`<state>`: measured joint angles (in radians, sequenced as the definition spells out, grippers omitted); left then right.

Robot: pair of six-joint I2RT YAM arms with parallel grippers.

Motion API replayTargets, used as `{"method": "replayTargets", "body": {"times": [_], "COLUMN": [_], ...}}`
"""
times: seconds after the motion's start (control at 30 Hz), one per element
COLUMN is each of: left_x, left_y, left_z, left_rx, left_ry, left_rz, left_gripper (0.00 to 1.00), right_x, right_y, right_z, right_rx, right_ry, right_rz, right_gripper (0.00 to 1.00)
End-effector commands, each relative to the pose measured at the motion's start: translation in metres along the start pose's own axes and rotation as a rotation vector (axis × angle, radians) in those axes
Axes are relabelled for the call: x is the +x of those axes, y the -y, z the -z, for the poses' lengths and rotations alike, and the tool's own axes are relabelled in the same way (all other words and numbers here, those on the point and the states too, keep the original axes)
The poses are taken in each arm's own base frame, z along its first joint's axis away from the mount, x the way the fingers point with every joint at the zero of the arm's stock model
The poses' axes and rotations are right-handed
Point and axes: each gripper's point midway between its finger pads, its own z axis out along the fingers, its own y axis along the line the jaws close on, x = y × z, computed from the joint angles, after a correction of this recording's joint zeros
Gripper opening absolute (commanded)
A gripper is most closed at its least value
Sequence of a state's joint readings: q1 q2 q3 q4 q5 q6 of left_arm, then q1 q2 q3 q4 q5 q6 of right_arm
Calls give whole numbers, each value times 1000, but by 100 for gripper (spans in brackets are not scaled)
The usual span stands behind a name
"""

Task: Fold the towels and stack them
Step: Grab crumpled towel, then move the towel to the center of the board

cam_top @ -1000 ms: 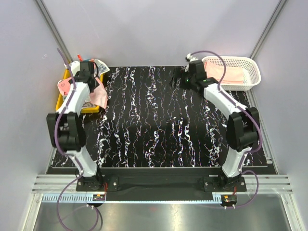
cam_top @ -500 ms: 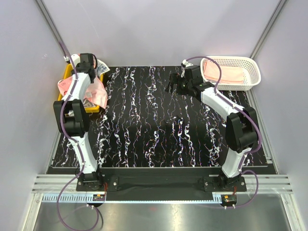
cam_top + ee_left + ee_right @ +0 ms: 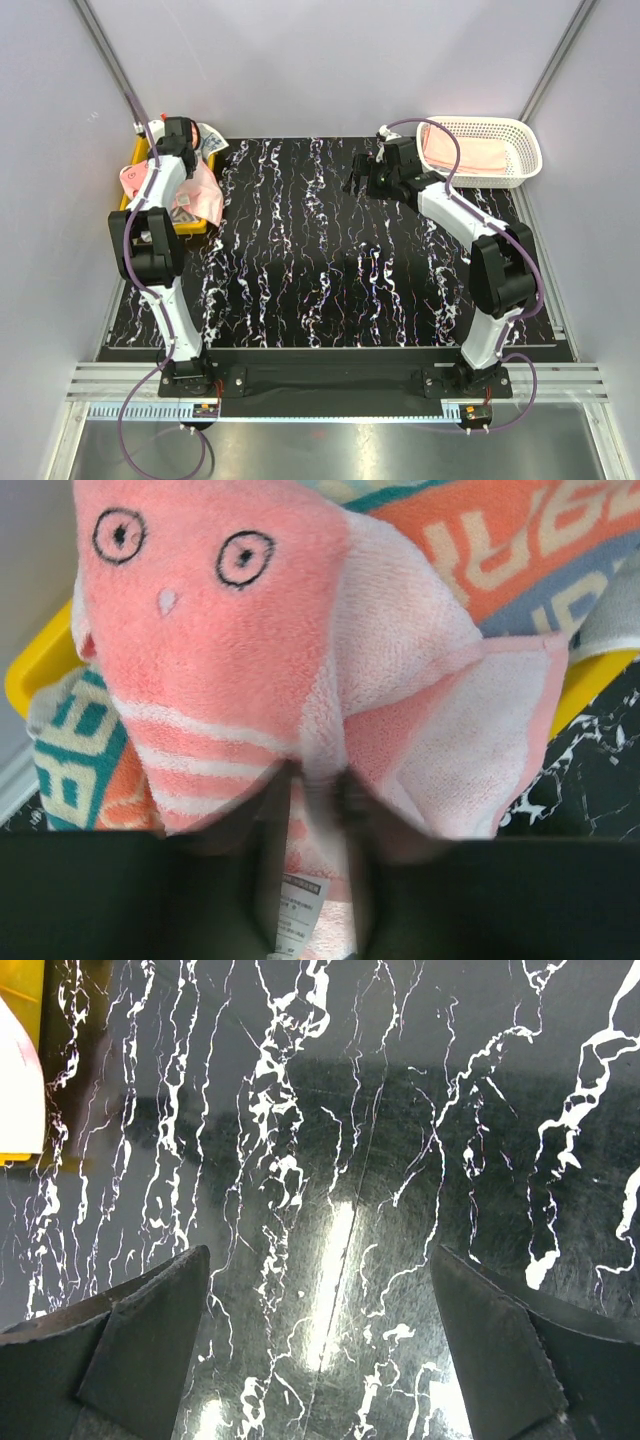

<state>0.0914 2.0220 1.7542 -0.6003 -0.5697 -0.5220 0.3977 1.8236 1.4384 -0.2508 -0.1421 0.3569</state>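
A heap of towels fills the yellow tray (image 3: pixel 127 195) at the far left. On top lies a pink towel with white stripes (image 3: pixel 200 680) and drawn eyes, which hangs over the tray's right side (image 3: pixel 207 198). Beneath it is a cream towel with orange and teal letter blocks (image 3: pixel 520 540). My left gripper (image 3: pixel 315 780) is above the tray (image 3: pixel 178 135), shut on a raised fold of the pink striped towel. A white label shows between its fingers. Over the black mat, my right gripper (image 3: pixel 358 172) is open and holds nothing (image 3: pixel 318 1255). Another pink towel (image 3: pixel 465 155) lies in the basket.
The white lattice basket (image 3: pixel 515 128) stands at the far right corner. The black marbled mat (image 3: pixel 330 260) covers the table between tray and basket. A yellow tray corner (image 3: pixel 20 1060) shows at the left of the right wrist view. Grey walls close in on both sides.
The left gripper reached further over the tray and closed on the pink striped towel. The right arm shifted slightly toward the front of the table.
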Motion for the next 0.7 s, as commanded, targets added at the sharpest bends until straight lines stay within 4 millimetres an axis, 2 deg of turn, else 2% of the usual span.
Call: {"method": "replayTargets", "body": {"times": [0.0,0.03,0.1,0.13,0.23,0.27,0.3,0.33,0.37,0.4,0.47,0.5,0.53,0.57,0.6,0.63,0.67], "left_x": [-33,-42,-47,-61,-73,-82,-79,-76,-81,-69,-57,-41,-16,-1,17,48,68], "left_y": [-5,-5,2,2,18,22,35,40,40,54,56,66,69,74,75,72,71], "left_z": [17,27,41,61,106,133,155,172,196,217,252,275,277,288,318,311,319], "left_rx": [20,42,96,135,244,310,366,409,453,510,581,640,658,701,768,744,778], "left_ry": [67,86,93,126,160,179,185,181,203,193,189,181,135,120,113,87,79], "left_rz": [41,52,69,86,69,74,59,42,45,17,-7,-35,-53,-66,-65,-92,-103], "left_gripper": [9,1,0,0,0,0,0,0,0,0,0,0,0,0,0,0,0], "right_x": [-21,-20,-23,-26,-33,-35,-37,-40,-45,-45,-52,-51,-54,-56,-56,-58,-56], "right_y": [-19,-19,-19,-22,-23,-24,-24,-26,-26,-25,-26,-25,-25,-23,-22,-23,-20], "right_z": [21,23,27,31,38,40,42,46,50,52,60,63,68,71,74,80,82], "right_rx": [-46,-45,-40,-46,-38,-37,-32,-34,-26,-22,-11,-1,6,22,28,32,46], "right_ry": [73,71,81,89,105,109,113,122,135,132,150,147,155,162,163,173,174], "right_rz": [10,11,11,13,19,19,22,23,26,27,30,27,27,24,24,18,13], "right_gripper": [97,97,97,97,97,97,97,97,97,97,97,98,97,98,97,97,97]}}
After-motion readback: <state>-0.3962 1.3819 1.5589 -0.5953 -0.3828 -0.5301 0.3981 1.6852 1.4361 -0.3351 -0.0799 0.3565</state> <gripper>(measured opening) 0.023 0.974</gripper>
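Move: The crumpled pink towel lies heaped right at the left gripper, its middle about 2 cm back, 1 cm right and some 3 cm below, with a fold already standing between the half-open fingers. Beneath it the teal-orange towel centres about 2 cm ahead, straight below by some 6 cm; the yellow basket's middle is roughly 3 cm back, 3 cm right and 9 cm down. From the right gripper, the pink towel is some 42 cm left, 2 cm ahead and 4 cm lower. Shut the left gripper on the pink towel's fold, then draw it up about 20 cm and swing it quickly some 24 cm right, out of the yellow basket over the table, easing back late in the swing. Turn the hand clockwise and tip the fingers up as it goes. Raise the open, empty right gripper about 5 cm. ##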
